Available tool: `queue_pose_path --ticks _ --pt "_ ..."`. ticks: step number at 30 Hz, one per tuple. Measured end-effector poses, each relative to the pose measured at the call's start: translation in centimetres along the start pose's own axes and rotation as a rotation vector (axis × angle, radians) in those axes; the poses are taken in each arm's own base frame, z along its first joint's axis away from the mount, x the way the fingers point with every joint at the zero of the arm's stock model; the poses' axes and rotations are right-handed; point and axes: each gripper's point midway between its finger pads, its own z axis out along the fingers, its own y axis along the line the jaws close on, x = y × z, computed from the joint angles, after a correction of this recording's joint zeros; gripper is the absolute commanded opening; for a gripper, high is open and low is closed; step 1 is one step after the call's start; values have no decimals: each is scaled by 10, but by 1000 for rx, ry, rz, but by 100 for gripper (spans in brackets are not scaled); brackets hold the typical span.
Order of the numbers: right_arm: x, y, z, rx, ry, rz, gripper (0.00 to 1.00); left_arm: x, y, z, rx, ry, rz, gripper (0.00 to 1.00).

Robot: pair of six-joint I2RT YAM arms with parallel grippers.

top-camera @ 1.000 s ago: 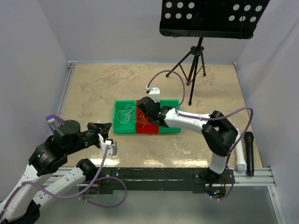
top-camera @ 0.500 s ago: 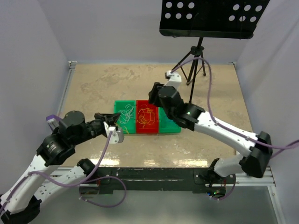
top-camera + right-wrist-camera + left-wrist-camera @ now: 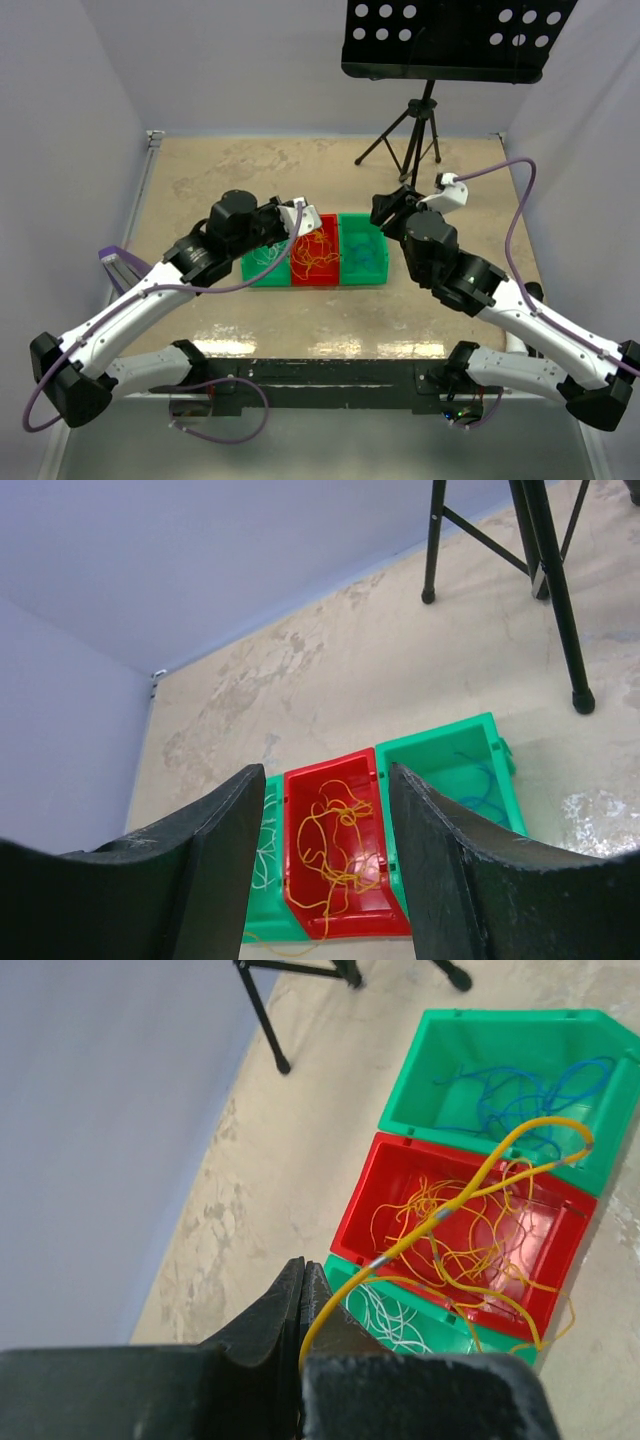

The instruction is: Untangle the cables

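Three bins stand side by side. The left green bin (image 3: 262,281) holds whitish cables (image 3: 268,258), the red bin (image 3: 315,283) holds orange-yellow cables (image 3: 315,255), and the right green bin (image 3: 365,281) holds blue cables (image 3: 366,254). My left gripper (image 3: 297,215) hovers over the red bin's far left corner. In the left wrist view it (image 3: 303,1272) is shut on one orange-yellow cable (image 3: 470,1185), which arcs up out of the red bin (image 3: 395,1165). My right gripper (image 3: 385,210) hangs above the far right of the bins. In its own view it (image 3: 327,770) stands open and empty, well above the red bin (image 3: 372,780).
A black tripod (image 3: 415,130) carrying a perforated black plate (image 3: 450,40) stands at the back right. Pale walls close in the table on three sides. A purple-topped object (image 3: 118,262) sits at the table's left edge.
The left arm swung from the near left up over the bins and now holds an orange-yellow cable. The right arm pulled back from the bins to the right, and its jaws opened.
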Motion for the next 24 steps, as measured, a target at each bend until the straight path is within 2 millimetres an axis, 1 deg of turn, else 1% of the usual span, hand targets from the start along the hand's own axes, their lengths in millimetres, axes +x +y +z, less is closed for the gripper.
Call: queue_pose_path --ticks 3,6,8,12,17,21,24 --pt "7 -8 2 21 5 -10 57 13 8 17 -61 62 -55 0" --pt "19 -18 5 44 21 -31 57 26 12 27 -104 117 -91 0" --pt "26 -24 8 58 30 -43 57 33 14 29 -129 145 -112 0" --pt "32 -30 11 76 39 -57 57 38 21 31 -182 176 -158 0" --pt "31 -34 12 81 34 -52 57 42 34 31 -247 199 -232 0" --pt "30 -36 12 86 32 -49 57 51 51 23 -310 203 -330 0" --pt "31 -36 12 81 37 -49 57 51 56 17 -334 191 -384 0"
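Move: The left hand, pinching a yellow cable, has the red bin's middle some 2 cm ahead, 6 cm to its right and 26 cm below; the left green bin's middle is about 2 cm ahead, 6 cm to its left, and the right green bin's about 2 cm ahead, 17 cm to its right. From the empty right hand, the red bin is roughly 4 cm ahead, 15 cm left and 31 cm down. Forward by about 6 cm, dipping some 3 cm before rising a little, then also drifting about 4 cm left, the left hand carries the pinched yellow cable away from the red bin's middle, its wrist swinging nearly 30 degrees counter-clockwise. The right hand, still open and empty, sinks close to 5 cm and then hovers high beside the right green bin. ##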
